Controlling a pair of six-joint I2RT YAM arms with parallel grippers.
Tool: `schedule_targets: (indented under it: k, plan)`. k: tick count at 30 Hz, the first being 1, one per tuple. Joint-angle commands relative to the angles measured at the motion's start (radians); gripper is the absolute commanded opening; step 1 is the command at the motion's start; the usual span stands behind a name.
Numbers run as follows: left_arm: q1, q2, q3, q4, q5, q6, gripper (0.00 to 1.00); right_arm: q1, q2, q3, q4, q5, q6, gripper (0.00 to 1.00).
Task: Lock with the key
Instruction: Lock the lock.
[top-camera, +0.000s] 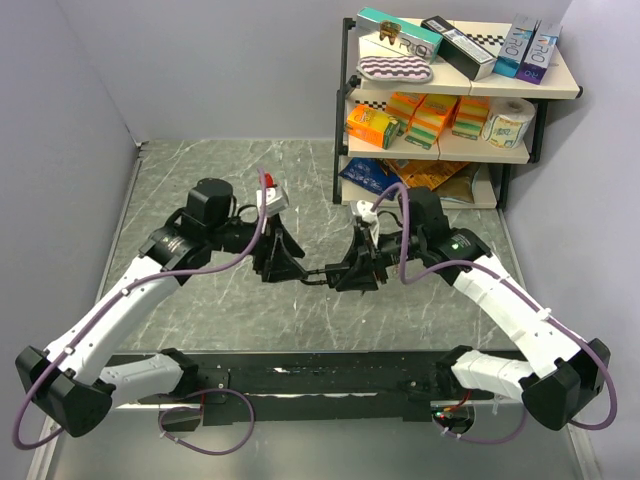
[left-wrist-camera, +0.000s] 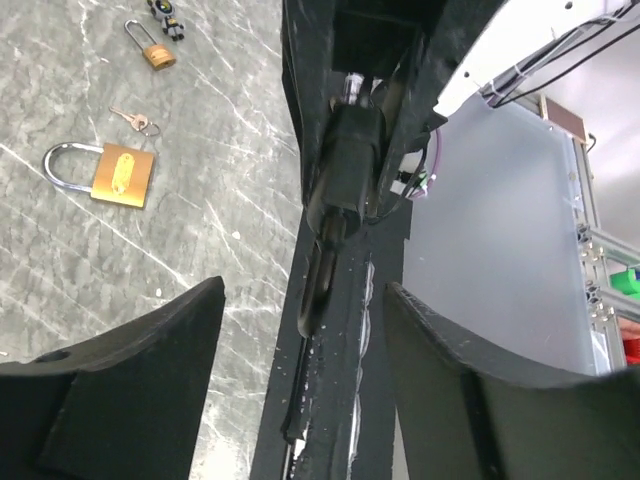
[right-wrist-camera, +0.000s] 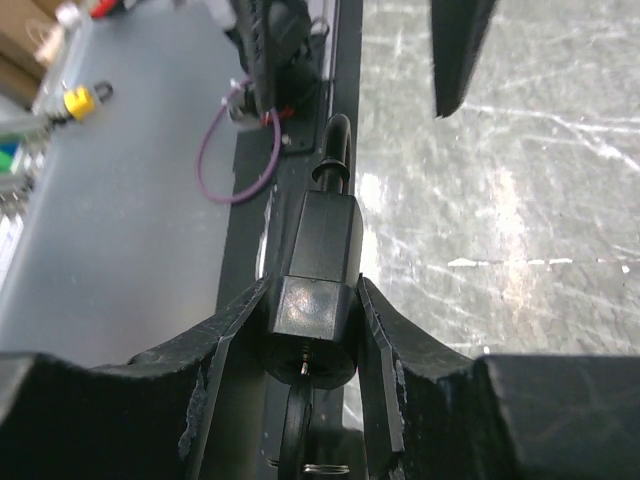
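A black lock (right-wrist-camera: 322, 260) with a hexagonal body hangs above the table between the two arms, and my right gripper (right-wrist-camera: 313, 290) is shut on that body. The key (right-wrist-camera: 300, 425), black-headed with a wire ring, sticks out of the lock's near end towards the right wrist camera. A black curved shackle end (right-wrist-camera: 338, 145) points away towards the left arm. In the left wrist view the lock (left-wrist-camera: 345, 160) and its slim end (left-wrist-camera: 318, 285) hang between the fingers of my open left gripper (left-wrist-camera: 305, 290), touching neither. From above, the lock (top-camera: 322, 277) bridges both grippers.
Two brass padlocks (left-wrist-camera: 122, 175) (left-wrist-camera: 158, 52) and a small key pair (left-wrist-camera: 135, 120) lie on the marble table. A stocked shelf (top-camera: 450, 90) stands at the back right. A red-topped part (top-camera: 270, 190) sits on the left arm's wrist. A black rail (top-camera: 320, 375) runs along the near edge.
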Motion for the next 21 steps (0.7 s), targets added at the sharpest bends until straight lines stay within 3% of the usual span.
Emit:
schedule_targets:
  k: [1,10,13,14,17,21]
  plan:
    - [0.016,-0.044,-0.037,0.026,0.057,-0.032,0.70,-0.022,-0.021,0.016,0.193,-0.127,0.152,0.00]
    - [0.015,-0.065,-0.140,0.150,0.060,-0.078,0.70,-0.023,-0.043,-0.020,0.316,-0.190,0.289,0.00]
    - [0.013,-0.062,-0.138,0.177,0.072,-0.093,0.63,-0.023,-0.045,-0.020,0.316,-0.190,0.289,0.00]
    - [0.010,-0.062,-0.138,0.182,0.074,-0.095,0.55,-0.026,-0.045,-0.021,0.319,-0.189,0.291,0.00]
    - [-0.001,-0.065,-0.140,0.197,0.091,-0.098,0.44,-0.024,-0.043,-0.024,0.336,-0.182,0.304,0.00]
    - [-0.028,-0.065,-0.144,0.193,0.103,-0.088,0.42,-0.024,-0.038,-0.026,0.359,-0.179,0.315,0.00]
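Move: The black lock's shackle, pointing left out of the right hand's grip, lies roughly 3 cm to the right of the left hand, 1 cm back and 4 cm below; from the right hand it is about 6 cm left, 1 cm back and 1 cm below. The lock body sits some 8 cm right of the left hand, 1 cm back and 4 cm below. On the table, about 25 cm below the left hand, the gold padlock lies some 10 cm ahead and 18 cm right, its keys about 6 cm farther right, level with it. The left hand, fingers already wide open, drops about 3 cm and drifts a little back to come down around the shackle loop of the black lock, then eases back up a good 1 cm while its fingers close to a bit under half open on either side of the loop. Meanwhile the right hand keeps its grip on the lock body and lifts the lock some 2.5 cm up to the left hand, tipping its shackle end slightly upward and rolling by a few degrees, mostly early on, then nearly still. ##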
